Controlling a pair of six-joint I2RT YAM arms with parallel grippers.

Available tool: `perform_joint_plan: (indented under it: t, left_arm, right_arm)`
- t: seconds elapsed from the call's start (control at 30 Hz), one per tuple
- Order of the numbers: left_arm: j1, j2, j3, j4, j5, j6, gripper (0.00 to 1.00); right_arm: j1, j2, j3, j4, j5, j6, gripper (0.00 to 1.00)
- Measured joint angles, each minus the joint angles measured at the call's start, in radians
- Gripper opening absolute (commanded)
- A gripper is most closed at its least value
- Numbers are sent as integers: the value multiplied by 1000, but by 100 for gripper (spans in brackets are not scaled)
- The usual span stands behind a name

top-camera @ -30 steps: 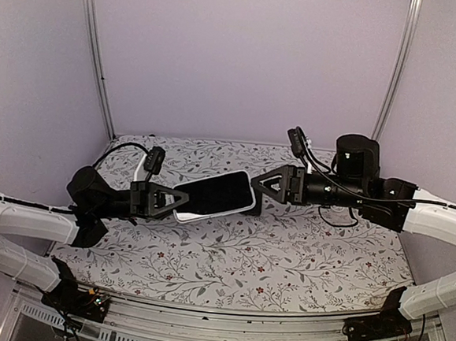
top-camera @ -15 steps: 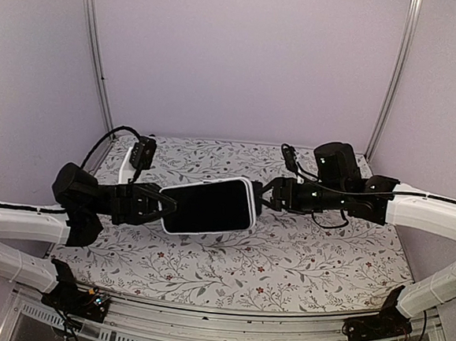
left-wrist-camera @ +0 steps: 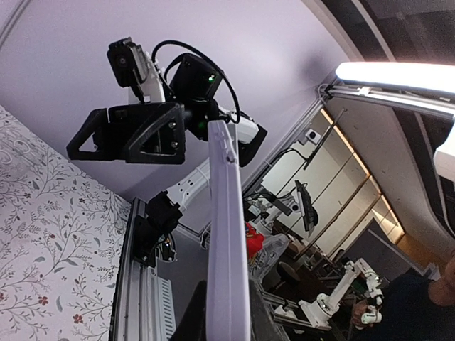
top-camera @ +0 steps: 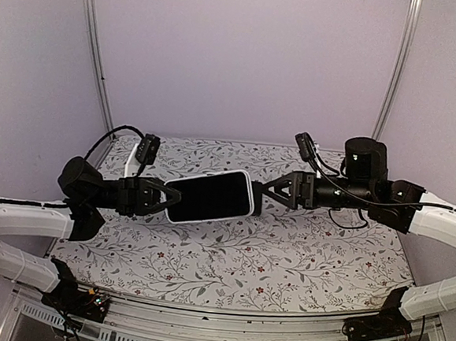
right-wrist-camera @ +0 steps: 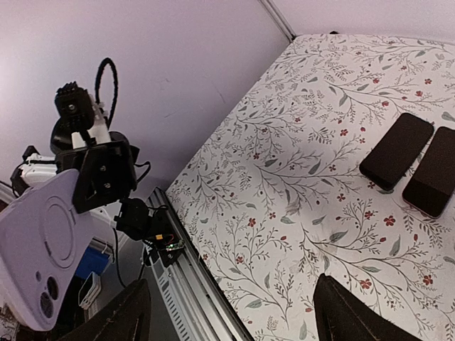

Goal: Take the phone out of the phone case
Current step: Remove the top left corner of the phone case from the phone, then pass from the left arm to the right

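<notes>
The phone (top-camera: 210, 197), black screen towards the camera, sits in the pale lavender phone case (top-camera: 249, 189) and is held in the air above the table's middle. My left gripper (top-camera: 159, 199) is shut on its left end. In the left wrist view the case (left-wrist-camera: 227, 234) runs edge-on between my fingers (left-wrist-camera: 183, 320). My right gripper (top-camera: 259, 193) is open at the phone's right end; I cannot tell if it touches. In the right wrist view the case's back (right-wrist-camera: 39, 249), with its camera holes, is at the far left, outside my open right gripper (right-wrist-camera: 231, 302).
Two thick black boxes (right-wrist-camera: 395, 150) (right-wrist-camera: 430, 174) lie side by side on the floral table cover (right-wrist-camera: 306, 177) at the right. The metal front rail (right-wrist-camera: 192, 284) runs along the table's near edge. Purple walls enclose the cell on three sides.
The phone has tipped and moved slightly up and back in my left gripper. My right gripper has opened wider at the phone's right edge.
</notes>
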Motion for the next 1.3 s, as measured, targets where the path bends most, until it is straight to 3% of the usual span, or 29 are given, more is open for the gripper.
perform_joint_plan:
  t: [0.5,0.83,1.3]
  left_arm:
    - [50,187,10,151,58,-113,0]
    - [51,242,11,270,75,-180,0]
    - [51,270,15,301,81,-204,0]
  right_arm:
    - [29,-103,-89,147,-173,-26,84]
    - [37,-81,-89,198,-197,-17,84]
    - [43,-49,-89,208,-198,2,84]
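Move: The right hand, open and empty, has the phone case's free end about 6 cm back, 3 cm to its left and 5 cm above; the phone's middle lies some 10 cm left, 6 cm back and 4 cm up. From the left hand, which holds the other end, the free end is about 14 cm right, level front to back and 4 cm up. A black slab lies on the table about 15 cm ahead of the right hand, 1 cm left and 28 cm below. Back by about 5 cm and upward, the wide-open right hand comes up towards the case's free end, turning counter-clockwise; it then sinks about a centimetre, easing slightly left, and stops beside that end. Meanwhile the left hand, still gripping the other end, carries phone and case some 3 cm down and forward, their far side tipping slightly down, then holds there. ##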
